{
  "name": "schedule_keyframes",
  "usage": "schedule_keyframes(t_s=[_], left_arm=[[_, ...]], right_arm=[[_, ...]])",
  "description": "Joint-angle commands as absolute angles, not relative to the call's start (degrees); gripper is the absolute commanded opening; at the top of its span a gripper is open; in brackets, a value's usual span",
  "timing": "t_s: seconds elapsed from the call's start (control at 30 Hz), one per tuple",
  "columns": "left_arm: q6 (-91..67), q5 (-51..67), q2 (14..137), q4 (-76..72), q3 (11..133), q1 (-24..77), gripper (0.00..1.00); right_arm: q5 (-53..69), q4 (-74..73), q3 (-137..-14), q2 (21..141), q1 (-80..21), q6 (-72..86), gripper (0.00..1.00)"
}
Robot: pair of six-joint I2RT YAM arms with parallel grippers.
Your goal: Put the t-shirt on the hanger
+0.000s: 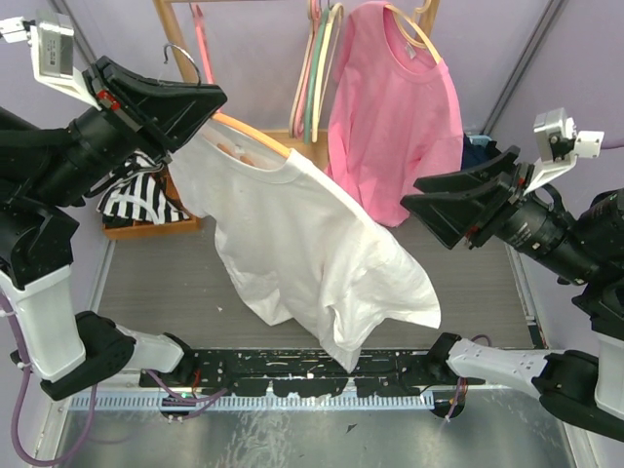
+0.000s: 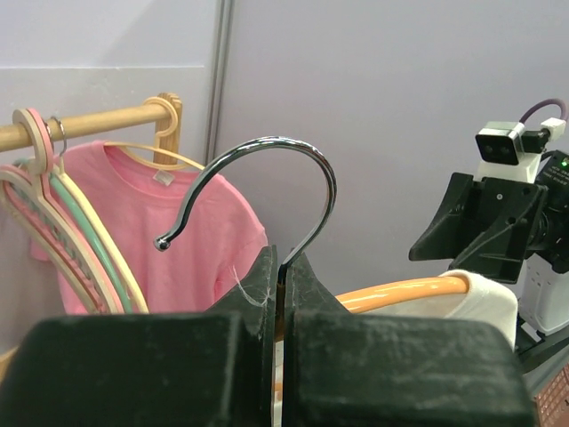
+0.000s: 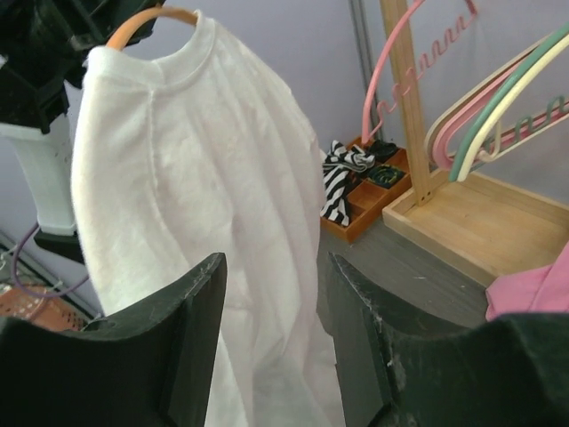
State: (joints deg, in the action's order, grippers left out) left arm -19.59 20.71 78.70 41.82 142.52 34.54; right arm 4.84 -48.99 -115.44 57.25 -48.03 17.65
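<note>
The white t-shirt [image 1: 312,234] hangs in the air over the table, draped from the orange hanger [image 1: 255,136]. The hanger's right arm [image 2: 400,294] runs into the shirt's shoulder [image 2: 484,298], and a bare stretch of orange shows above the collar [image 3: 147,22]. My left gripper [image 1: 205,109] is shut on the hanger at the foot of its silver hook [image 2: 267,151], the jaws pressed together around the wire [image 2: 280,264]. My right gripper [image 1: 417,207] is open to the right of the shirt, apart from it. In the right wrist view the cloth [image 3: 196,178] lies beyond its empty jaws [image 3: 276,271].
A pink t-shirt [image 1: 395,117] on a cream hanger hangs from the wooden rack [image 2: 89,124] at the back, beside green and pink hangers [image 1: 317,68]. A striped cloth [image 1: 141,200] lies in an orange tray at the far left. The rack's wooden base [image 3: 480,222] stands behind.
</note>
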Motion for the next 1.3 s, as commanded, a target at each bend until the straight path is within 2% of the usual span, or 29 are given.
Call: schedule_keyframes(t_s=[0.0,0.23,0.43,0.6,0.67,0.8,0.87,1.03,1.27], left_arm=[[-19.34,21.32,77.91,37.34,140.35,34.46,0.0],[-19.0,20.57,76.62,37.79,137.74,34.45,0.0],[-19.58,20.57,76.07,37.81,136.92,34.45,0.0],[-19.69,20.26,75.08,37.78,135.31,34.45,0.0],[-19.57,19.8,74.84,37.92,134.72,34.46,0.0],[-19.47,19.45,74.62,38.18,133.28,34.45,0.0],[-19.3,19.02,74.54,38.74,132.87,34.45,0.0],[-17.79,16.78,74.45,42.35,132.7,34.41,0.0],[-16.45,13.82,75.05,45.87,132.61,34.45,0.0]], right_arm=[[12.99,-45.93,-111.2,54.25,-48.1,16.21,0.54],[25.1,-42.93,-103.83,50.46,-48.08,17.39,0.56],[19.45,-44.81,-100.84,49.79,-48.08,14.89,0.56],[19.41,-44.33,-97.46,49.46,-48.08,13.89,0.56],[20.7,-43.49,-96.68,49.17,-48.09,13.96,0.52],[22.66,-42.87,-96.53,48.89,-48.1,14.15,0.2],[22.23,-42.88,-96.87,48.31,-48.08,14.16,0.09],[21.16,-42.26,-97.7,46.65,-48.08,14.52,0.01],[22.65,-39.82,-97.5,45.15,-48.08,14.97,0.01]])
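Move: The t-shirt's right sleeve, near its upper edge, is roughly 4 cm back, 4 cm left and 6 cm below the open right hand. The collar lies about level with that hand fore and aft, some 16 cm left and 3 cm above; the hanger's bare arm is 2 cm ahead, 16 cm left and 6 cm above it. From the left hand, holding the hanger, that sleeve edge is about 9 cm back, 16 cm right and 15 cm below. Down and back, turning about 15 degrees counter-clockwise, the open right hand goes to the hanging t-shirt's right sleeve, sinking some 8 cm and easing left at the end; the fingers close and pinch the cloth, then draw it a little back, up and right. The left hand keeps its grip below the hanger's hook, sinks about 6 cm and goes slightly forward, tipping a little. ##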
